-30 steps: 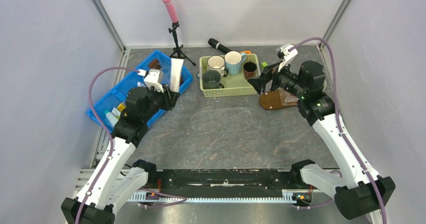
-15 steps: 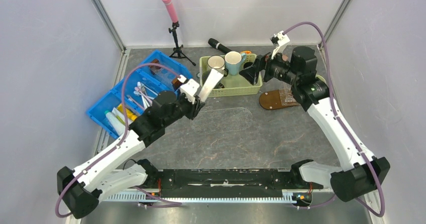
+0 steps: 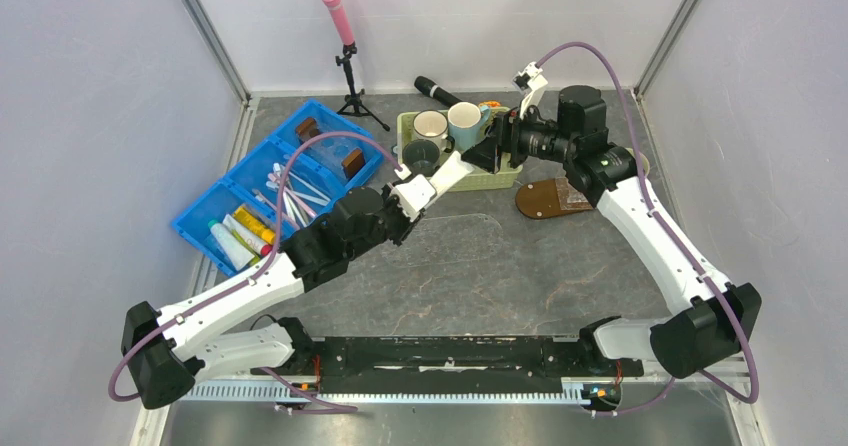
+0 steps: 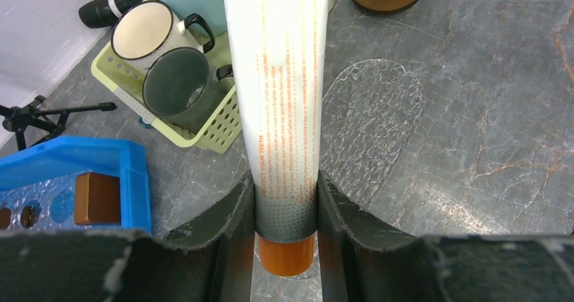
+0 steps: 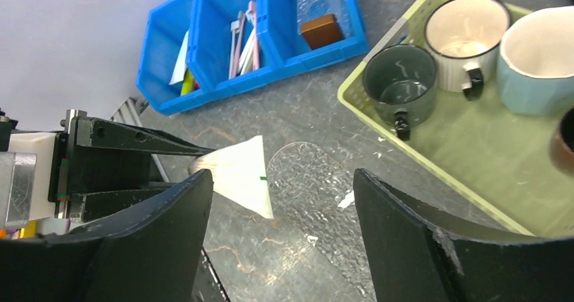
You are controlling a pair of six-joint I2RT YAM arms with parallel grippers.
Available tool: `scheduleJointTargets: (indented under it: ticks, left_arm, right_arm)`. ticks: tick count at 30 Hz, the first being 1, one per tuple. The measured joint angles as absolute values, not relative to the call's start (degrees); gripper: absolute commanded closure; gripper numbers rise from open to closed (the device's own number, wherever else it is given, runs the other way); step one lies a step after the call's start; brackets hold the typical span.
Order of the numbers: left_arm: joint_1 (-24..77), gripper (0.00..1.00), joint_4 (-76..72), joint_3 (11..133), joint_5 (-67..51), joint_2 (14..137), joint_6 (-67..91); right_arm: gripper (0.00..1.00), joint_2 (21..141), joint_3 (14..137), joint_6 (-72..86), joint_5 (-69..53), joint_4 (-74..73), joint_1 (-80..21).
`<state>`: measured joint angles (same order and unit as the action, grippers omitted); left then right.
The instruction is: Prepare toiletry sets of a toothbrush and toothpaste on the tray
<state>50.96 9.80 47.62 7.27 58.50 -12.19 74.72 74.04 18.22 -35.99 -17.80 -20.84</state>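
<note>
My left gripper (image 4: pixel 286 200) is shut on a toothpaste (image 4: pixel 281 78), a white tube with orange print and an orange cap, gripped near the cap. Seen from above, the tube (image 3: pixel 455 171) juts up and to the right from that gripper (image 3: pixel 415 194), over the front edge of the green basket. My right gripper (image 3: pixel 487 151) hovers just past the tube's flat end, open and empty. In the right wrist view the toothpaste (image 5: pixel 237 173) shows beside the left finger of that gripper (image 5: pixel 284 207). The tray (image 3: pixel 548 199), a clear oval sheet, lies bare mid-table. Toothbrushes (image 3: pixel 290 191) lie in the blue bin.
The blue divided bin (image 3: pixel 200 221) at the left also holds coloured tubes (image 3: pixel 240 231). The pale green basket (image 3: pixel 402 151) carries mugs (image 3: pixel 432 124). The clear oval tray (image 3: pixel 445 238) lies mid-table. A black microphone (image 3: pixel 435 90) and a pink one on a tripod (image 3: pixel 335 6) stand at the back.
My left arm has swung right from the blue bin to mid-table, carrying the white tube. My right arm has moved left from above the brown board to the basket's front.
</note>
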Motion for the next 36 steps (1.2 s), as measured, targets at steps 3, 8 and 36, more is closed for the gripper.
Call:
scheduleJointTargets:
  ticks: [3, 8, 36]
  left_arm:
    - [51.9, 0.78, 9.1, 48.1, 7.4, 59.3, -12.5]
    - [52.5, 0.78, 7.7, 48.3, 7.4, 59.4, -12.5]
    - [53.2, 0.0, 4.6, 48.5, 16.7, 60.3, -12.1]
  right_arm:
    - [0.27, 75.5, 74.0, 18.2, -37.3, -18.2, -21.8]
    - [0.42, 76.3, 74.0, 17.1, -39.0, -18.7, -22.5]
    - [1.0, 77.0, 86.3, 6.3, -24.9, -34.4, -22.7]
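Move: Still pinched near its cap by the left hand, the toothpaste slants up towards the right gripper; its middle is about 4 cm back, 6 cm left and 5 cm below the right hand. From the left hand, the right gripper is some 7 cm ahead, 10 cm right and 8 cm higher, and the dark mug 15 cm ahead, 25 cm below. From the right hand, the basket lies about 10 cm ahead and 2 cm left, the clear tray 22 cm right, both far below. Easing back and to its left about 3 cm, dipping slightly, the right hand closes its open fingers on the toothpaste's flat end while the left, drifting 2 cm right, keeps hold near the cap. Then the left fingers open wide and let go, and the right hand draws the tube away some 6 cm to the right, forward and up, turning clockwise about 15 degrees; the left hand slips a couple of centimetres left and forward. ##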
